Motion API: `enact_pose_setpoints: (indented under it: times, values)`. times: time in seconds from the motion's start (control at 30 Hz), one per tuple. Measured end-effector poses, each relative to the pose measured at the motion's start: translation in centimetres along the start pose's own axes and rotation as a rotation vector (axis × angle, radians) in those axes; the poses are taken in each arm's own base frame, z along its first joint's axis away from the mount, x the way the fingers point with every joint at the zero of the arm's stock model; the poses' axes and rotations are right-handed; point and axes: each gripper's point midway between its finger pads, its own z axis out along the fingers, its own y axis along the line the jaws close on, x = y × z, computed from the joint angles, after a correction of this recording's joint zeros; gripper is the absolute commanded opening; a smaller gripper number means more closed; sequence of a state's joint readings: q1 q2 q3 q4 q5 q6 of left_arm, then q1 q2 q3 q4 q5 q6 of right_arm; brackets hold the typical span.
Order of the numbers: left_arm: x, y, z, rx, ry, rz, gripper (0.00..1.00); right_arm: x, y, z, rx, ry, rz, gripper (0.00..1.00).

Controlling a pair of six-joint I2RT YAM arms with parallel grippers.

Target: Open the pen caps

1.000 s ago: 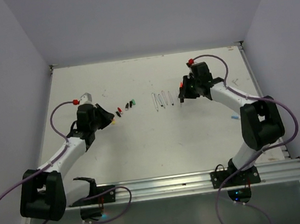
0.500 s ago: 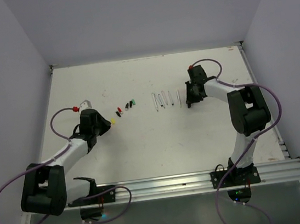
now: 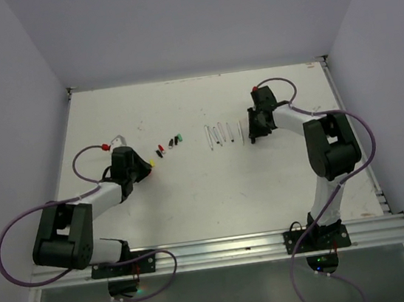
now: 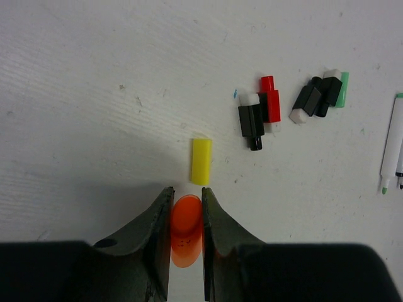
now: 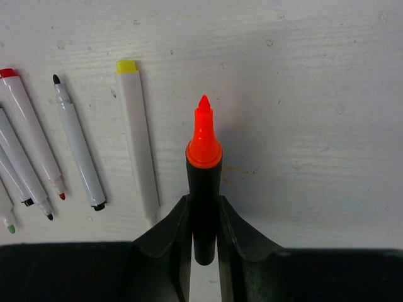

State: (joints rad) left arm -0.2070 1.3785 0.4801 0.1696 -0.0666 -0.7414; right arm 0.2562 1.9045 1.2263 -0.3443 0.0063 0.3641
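In the left wrist view my left gripper (image 4: 187, 202) is shut on an orange pen cap (image 4: 186, 229), low over the table. A yellow cap (image 4: 201, 161) lies just ahead of the fingertips. Farther on lie a red cap (image 4: 271, 100), black caps (image 4: 252, 123) and a green cap (image 4: 342, 89). My right gripper (image 5: 204, 207) is shut on a black-barrelled pen (image 5: 204, 173) whose bare orange tip points away. To its left lies a row of uncapped white pens (image 5: 138, 138). From above, the left gripper (image 3: 145, 168) sits by the caps (image 3: 161, 151) and the right gripper (image 3: 252, 135) beside the pens (image 3: 220, 133).
Purple cables (image 3: 18, 227) loop off both arms. A small grey bracket sits on the left arm. Walls enclose the table on three sides, and an aluminium rail (image 3: 244, 246) runs along the near edge.
The right gripper has come down with the orange pen to the right end of the pen row. The left arm has folded lower, its gripper staying by the yellow cap.
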Motion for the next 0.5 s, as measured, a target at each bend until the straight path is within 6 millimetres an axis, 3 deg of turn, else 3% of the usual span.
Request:
enact_pose_setpoints:
  times: [0.13,0.3,0.43,0.5]
  values:
    - [-0.21,-0.1,0.2,0.006,-0.008,-0.008,0.27,-0.02,0.06,0.0,-0.003,0.0,0.0,0.35]
    - [-0.35,-0.34,0.28,0.017,-0.012,-0.011,0.4,0.11,0.45,-0.04,-0.025,0.008,0.0,0.44]
    - [-0.34,-0.34,0.28,0.017,-0.012,-0.011,0.65,0.03,0.55,-0.15,-0.027,0.006,0.01,0.51]
    - [-0.34,-0.34,0.28,0.017,-0.012,-0.013,0.69,-0.27,0.62,-0.56,-0.028,-0.004,0.017,0.62]
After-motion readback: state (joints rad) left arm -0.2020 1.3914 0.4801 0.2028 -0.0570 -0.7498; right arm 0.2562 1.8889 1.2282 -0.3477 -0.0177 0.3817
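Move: The left hand holds the orange cap at the table, with the yellow cap about 4 cm ahead and 1 cm left, and the nearest black cap 8 cm ahead, 3 cm right. The right hand holds the orange pen down by its rear, its middle some 3 cm ahead; the yellow-ended pen lies 3 cm ahead and 4 cm left, the next grey pen 4 cm ahead, 9 cm left. All lie about 1 cm lower, held things level. Both grippers open, staying within 1 cm: the left releases the orange cap, the right the orange pen. ##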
